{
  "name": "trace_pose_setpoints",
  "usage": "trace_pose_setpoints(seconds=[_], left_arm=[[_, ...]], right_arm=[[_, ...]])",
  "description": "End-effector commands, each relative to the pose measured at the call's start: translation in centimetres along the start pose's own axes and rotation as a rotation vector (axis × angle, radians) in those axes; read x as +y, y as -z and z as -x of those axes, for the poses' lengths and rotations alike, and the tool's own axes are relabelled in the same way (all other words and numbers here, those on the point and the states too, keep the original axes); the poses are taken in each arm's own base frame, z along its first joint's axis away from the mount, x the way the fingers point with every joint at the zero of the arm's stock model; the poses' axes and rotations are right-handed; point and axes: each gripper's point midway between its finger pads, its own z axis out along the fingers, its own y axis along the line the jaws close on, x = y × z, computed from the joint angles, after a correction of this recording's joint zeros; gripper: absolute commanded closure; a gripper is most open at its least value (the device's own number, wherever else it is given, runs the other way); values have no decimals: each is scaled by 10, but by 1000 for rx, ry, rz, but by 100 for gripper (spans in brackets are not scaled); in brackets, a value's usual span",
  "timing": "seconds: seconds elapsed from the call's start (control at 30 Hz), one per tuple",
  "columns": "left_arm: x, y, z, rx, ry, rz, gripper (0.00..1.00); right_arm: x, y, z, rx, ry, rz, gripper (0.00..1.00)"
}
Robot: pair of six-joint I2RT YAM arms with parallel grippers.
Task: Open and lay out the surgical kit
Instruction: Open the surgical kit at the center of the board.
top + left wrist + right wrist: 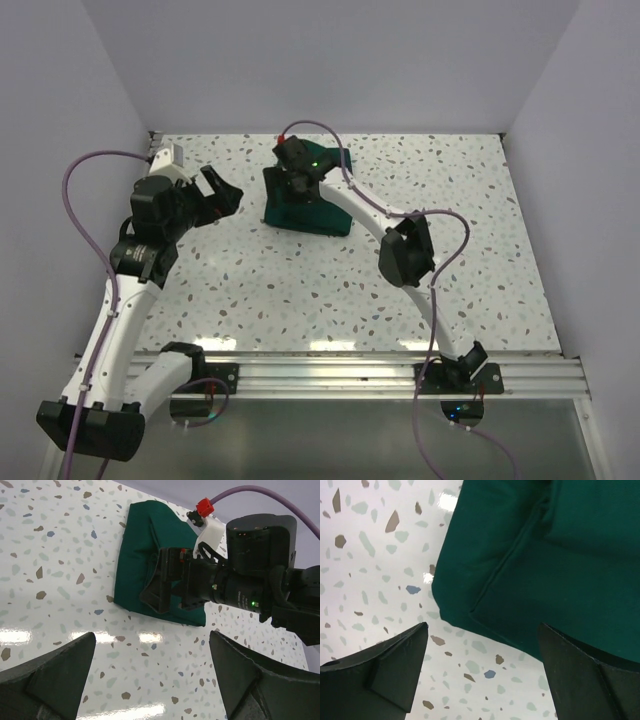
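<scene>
The surgical kit is a folded dark green cloth bundle (325, 215) lying at the back middle of the table. No steel tray or instruments show. My right gripper (297, 190) hovers open just above the bundle's left part, apart from the cloth. In the right wrist view the bundle's (560, 555) folded corner lies between and beyond the open right gripper (482, 635). My left gripper (222, 193) is open and empty to the left of the bundle. In the left wrist view it (152, 645) faces the bundle (145, 545) and the right gripper (161, 587).
The speckled white table (300, 290) has grey walls at the back and both sides. A metal rail (330, 372) runs along the near edge. Purple cables loop from both arms; the right arm's cable (455, 235) arches over the table's right middle.
</scene>
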Motion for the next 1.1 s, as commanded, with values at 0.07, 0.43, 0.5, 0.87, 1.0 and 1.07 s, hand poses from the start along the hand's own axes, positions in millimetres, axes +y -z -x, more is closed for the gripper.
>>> trace_pose_setpoints(seconds=[0.07,0.43,0.5,0.87,1.0,1.07], left_arm=[[13,9,-3,4,-12,67,0],[18,11,-5,12,-30,92,0],[18,9,-6,20,-30,91,0],[21,0,9,16,-102,126,0],[18,-7,37,-14,-165,162,0],[17,-17,40,-7,-217,181,0]], right_arm=[[14,-6,-6,-2,26,15,9],[1,-35,-19,20,47,-54,53],[-1,-37,-20,23,48,-59,63],[-10,18,31,-105,-31,-45,100],[-31,68,68,-237,-123,-61,100],[-49,98,76,-287,-166,-83,100]])
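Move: The right hand hangs wide open over the near left part of the green surgical kit. Its aim, the top flap's near left corner, lies about 6 cm below and roughly 1 cm back, level sideways. The under layer's corner peeps out some 3 cm to the hand's left, 2 cm back and 7 cm down; the kit's middle is about 6 cm ahead and 6 cm right. From the left hand that flap corner is roughly 12 cm ahead, 8 cm right and 24 cm below. The right hand sinks about 5.5 cm onto the kit's near left part, easing slightly back and left before returning, while its fingers shut from nearly wide open and pinch the near left corner of the top flap; after a short pause low down it rises some 6 cm with the fingers shut, swinging about 3 cm to the right so as to draw the flap up off the under layer. The left hand stays open and high to the left of the kit, first sinking a couple of centimetres, then coming forward about as much with a slight roll that raises its left side. ##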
